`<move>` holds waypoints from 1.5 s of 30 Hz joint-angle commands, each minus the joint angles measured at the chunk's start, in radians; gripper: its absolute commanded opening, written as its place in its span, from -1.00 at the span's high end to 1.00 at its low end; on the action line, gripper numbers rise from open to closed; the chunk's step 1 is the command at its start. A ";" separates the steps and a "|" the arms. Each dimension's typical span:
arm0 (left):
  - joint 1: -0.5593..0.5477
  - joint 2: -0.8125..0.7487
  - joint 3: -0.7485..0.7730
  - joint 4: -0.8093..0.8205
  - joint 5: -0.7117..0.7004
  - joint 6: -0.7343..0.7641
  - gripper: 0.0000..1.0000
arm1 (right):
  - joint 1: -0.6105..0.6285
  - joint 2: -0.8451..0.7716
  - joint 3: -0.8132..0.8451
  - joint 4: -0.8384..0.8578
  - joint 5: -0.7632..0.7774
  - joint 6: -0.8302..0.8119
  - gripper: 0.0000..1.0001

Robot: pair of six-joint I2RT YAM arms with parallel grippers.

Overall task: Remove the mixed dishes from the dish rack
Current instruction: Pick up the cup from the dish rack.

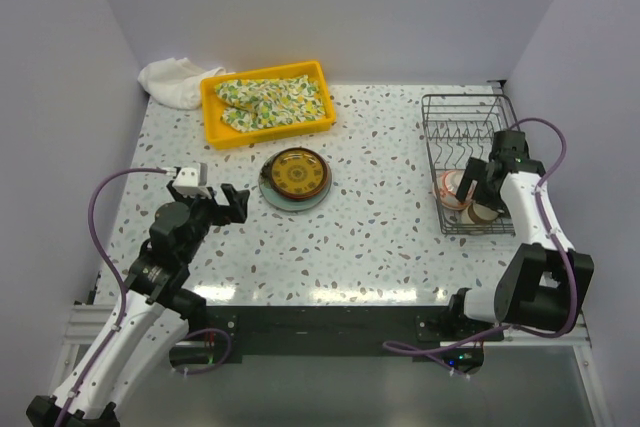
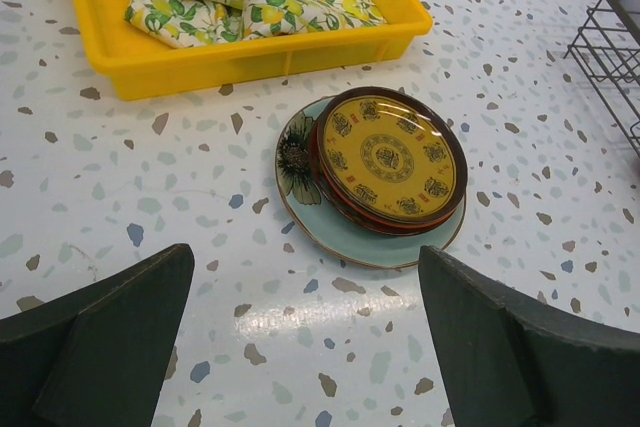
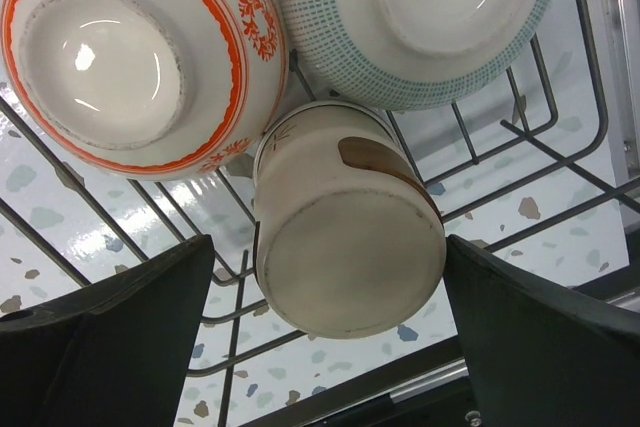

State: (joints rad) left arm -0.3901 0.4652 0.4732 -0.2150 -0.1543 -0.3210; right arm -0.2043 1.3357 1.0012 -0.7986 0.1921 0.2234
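Observation:
The dish rack stands at the right of the table. At its near end lie a red-patterned white bowl, a celadon bowl and a small tan cup, all bottom up on the wires. My right gripper hangs open over them, a finger on either side of the cup without touching it; from above it partly covers these dishes. Mid-table, a brown-yellow patterned plate sits in a black-red bowl on a pale green-blue plate. My left gripper is open and empty just short of that stack.
A yellow tray holding a floral cloth stands at the back left, with a white cloth beside it. The far half of the rack holds only tines. The rack's corner shows at the right of the left wrist view.

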 commanded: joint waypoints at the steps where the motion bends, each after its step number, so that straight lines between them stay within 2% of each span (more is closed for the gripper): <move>1: -0.009 -0.005 -0.007 0.057 -0.008 0.019 -0.99 | -0.003 0.003 -0.016 0.022 -0.051 -0.016 -0.96; 10: -0.009 -0.014 -0.007 0.057 -0.008 0.017 -0.99 | -0.004 0.028 -0.032 0.045 -0.039 -0.025 -0.81; 15: -0.010 -0.016 -0.008 0.057 -0.007 0.017 -0.99 | -0.006 0.004 -0.023 0.027 -0.023 -0.033 -0.57; 19: -0.015 -0.014 -0.008 0.057 -0.007 0.017 -0.99 | -0.006 -0.049 -0.013 0.010 -0.016 -0.029 -0.24; 20: -0.016 -0.011 -0.007 0.055 -0.007 0.017 -0.99 | -0.006 -0.062 -0.009 0.007 -0.017 -0.026 -0.09; 22: -0.021 -0.007 -0.008 0.055 -0.005 0.017 -0.99 | -0.004 -0.104 -0.006 0.004 -0.014 -0.016 0.07; 23: -0.024 -0.005 -0.008 0.057 -0.004 0.017 -0.99 | -0.004 -0.115 -0.003 0.001 -0.013 -0.016 0.23; 29: -0.041 0.015 -0.004 0.054 0.001 0.017 -0.99 | -0.006 -0.196 0.019 -0.019 -0.020 0.007 0.50; 39: -0.049 0.052 0.005 0.048 0.039 0.013 -0.99 | 0.023 -0.253 0.103 -0.025 -0.086 0.030 0.57; 45: -0.049 0.110 0.019 0.120 0.130 -0.010 -0.98 | 0.057 -0.260 0.187 -0.016 -0.098 0.040 0.61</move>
State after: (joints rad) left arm -0.4335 0.5358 0.4648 -0.1886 -0.0925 -0.3218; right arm -0.1684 1.1061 1.1019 -0.8310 0.1226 0.2462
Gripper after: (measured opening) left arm 0.993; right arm 0.721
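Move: The cup stands upside down almost straight below my open right hand, its middle about 4 cm down and perhaps 1 cm ahead, already between the fingertips. The orange-rimmed bowl is some 7 cm ahead and 7 cm left of my hand, the pale blue bowl about 6 cm ahead and 5 cm right, both some 5 cm lower than my hand. From my left hand the cup lies roughly 60 cm right, 4 cm ahead and 14 cm down. My right hand sinks a last 1.5 cm over the upturned cup, shuts its fingers on the sides near the base, then lifts it about 10 cm out of the rack, easing forward and left near the end while the wrist tips the fingers some 20 degrees forward. My empty left hand, still open, drifts 2 cm right and a little down. ##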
